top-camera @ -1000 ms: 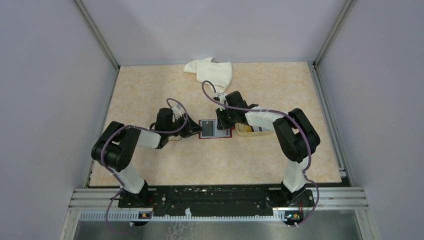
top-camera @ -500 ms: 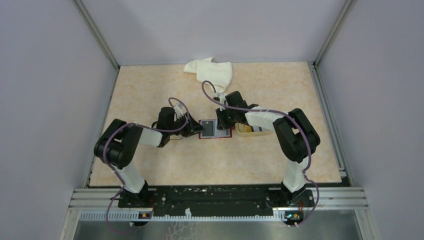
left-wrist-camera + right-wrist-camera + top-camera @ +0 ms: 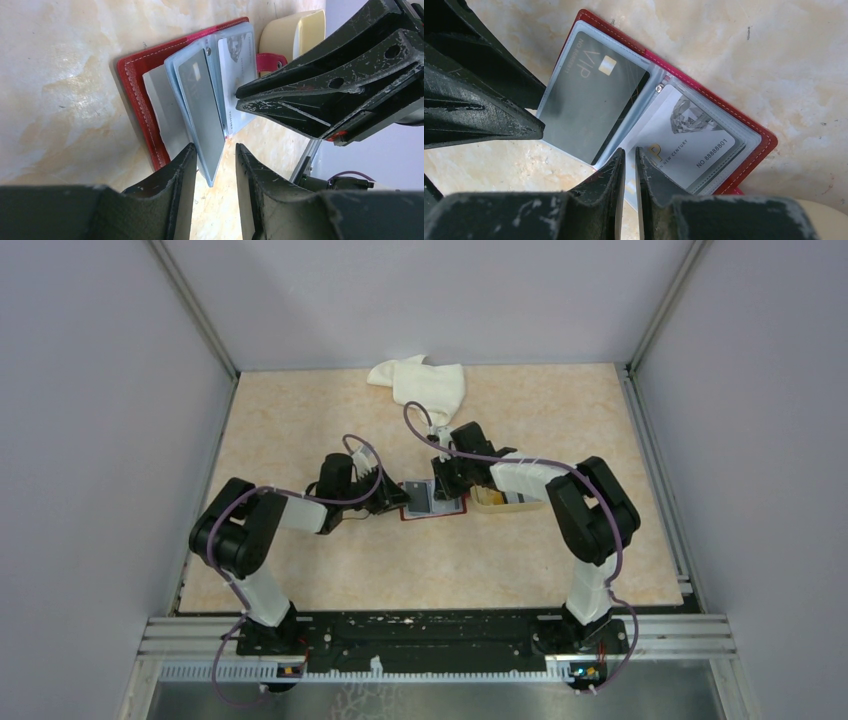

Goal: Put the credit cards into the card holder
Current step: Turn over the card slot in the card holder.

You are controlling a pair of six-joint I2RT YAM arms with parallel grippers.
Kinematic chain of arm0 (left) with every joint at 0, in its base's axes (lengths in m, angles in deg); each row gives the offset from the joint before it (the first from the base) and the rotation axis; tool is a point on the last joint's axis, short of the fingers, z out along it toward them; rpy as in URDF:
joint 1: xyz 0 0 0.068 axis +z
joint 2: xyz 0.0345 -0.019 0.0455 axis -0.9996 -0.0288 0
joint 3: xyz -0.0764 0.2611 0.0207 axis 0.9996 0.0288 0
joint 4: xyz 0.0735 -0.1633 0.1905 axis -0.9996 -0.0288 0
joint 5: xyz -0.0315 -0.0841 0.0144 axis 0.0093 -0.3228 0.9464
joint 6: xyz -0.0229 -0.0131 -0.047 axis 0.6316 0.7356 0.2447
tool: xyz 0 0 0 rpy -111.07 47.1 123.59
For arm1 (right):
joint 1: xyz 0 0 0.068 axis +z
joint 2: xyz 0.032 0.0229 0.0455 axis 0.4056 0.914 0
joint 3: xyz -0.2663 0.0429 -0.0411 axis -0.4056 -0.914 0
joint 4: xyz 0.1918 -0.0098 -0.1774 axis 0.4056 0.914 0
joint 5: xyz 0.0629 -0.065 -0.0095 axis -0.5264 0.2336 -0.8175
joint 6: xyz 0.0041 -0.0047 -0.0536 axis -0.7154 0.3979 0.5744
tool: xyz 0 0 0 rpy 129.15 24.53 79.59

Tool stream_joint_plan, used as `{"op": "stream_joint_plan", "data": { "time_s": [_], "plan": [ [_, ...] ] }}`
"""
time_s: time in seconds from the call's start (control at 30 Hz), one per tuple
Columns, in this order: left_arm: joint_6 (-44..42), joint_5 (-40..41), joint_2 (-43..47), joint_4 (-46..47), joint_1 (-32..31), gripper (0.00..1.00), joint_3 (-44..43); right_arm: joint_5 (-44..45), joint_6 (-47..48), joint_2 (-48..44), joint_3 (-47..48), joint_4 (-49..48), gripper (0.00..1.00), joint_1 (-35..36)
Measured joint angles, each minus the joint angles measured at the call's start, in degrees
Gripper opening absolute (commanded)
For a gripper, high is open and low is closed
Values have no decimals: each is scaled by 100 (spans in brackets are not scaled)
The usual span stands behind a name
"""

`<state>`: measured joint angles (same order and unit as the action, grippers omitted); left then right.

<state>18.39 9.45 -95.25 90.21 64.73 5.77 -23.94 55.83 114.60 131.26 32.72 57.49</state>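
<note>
The dark red card holder [image 3: 431, 516] [image 3: 134, 95] [image 3: 755, 136] lies open on the table with clear sleeves inside. One raised sleeve holds a dark grey credit card [image 3: 201, 102] [image 3: 589, 97]. A white credit card [image 3: 691, 135] [image 3: 239, 57] sits in the right-hand sleeve. My left gripper [image 3: 214, 159] [image 3: 397, 502] is open, and the raised sleeve's lower edge stands between its fingers, against the left one. The right gripper [image 3: 630, 152] [image 3: 447, 483] is shut, with its tips resting on the white card's sleeve.
A beige tray [image 3: 489, 504] [image 3: 292, 30] stands just right of the holder, beside its snap tab [image 3: 271, 61]. At the back of the table lies a crumpled white cloth [image 3: 422, 383]. Both arms meet over the holder at mid-table.
My left gripper has slid right onto the holder's left side and its jaws have narrowed a little. The grey card's sleeve has tilted up. The right arm has stayed put.
</note>
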Motion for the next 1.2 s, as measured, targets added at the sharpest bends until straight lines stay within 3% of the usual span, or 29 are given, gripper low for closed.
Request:
{"op": "stream_joint_plan", "data": {
  "time_s": [0.53,0.9,1.2],
  "plan": [
    [15,-96,332,2,-15,43,0,-529,-70,-103,0,0,17,-219],
    [245,-400,105,525,-138,43,-15,-1567,-557,-160,0,-153,37,-531],
    [348,-503,39,754,-219,44,-116,-2087,-966,-15,-9,-302,41,-603]
  ]
}}
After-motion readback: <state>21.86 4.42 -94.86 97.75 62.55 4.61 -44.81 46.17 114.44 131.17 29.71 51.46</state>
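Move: The card slot, its free edge already raised and lying between the left hand's open fingertips, has its middle about 3 cm to that hand's right, level with it ahead and in height. From the right hand the slot is roughly 6 cm left. The holder's right page is about 2 cm to the right hand's right and 1 cm below; the tan basket stands some 18 cm right and 1 cm ahead. Left fingertip swings the slot's underside about 4 cm up, then right, while the right hand rises and opens. ##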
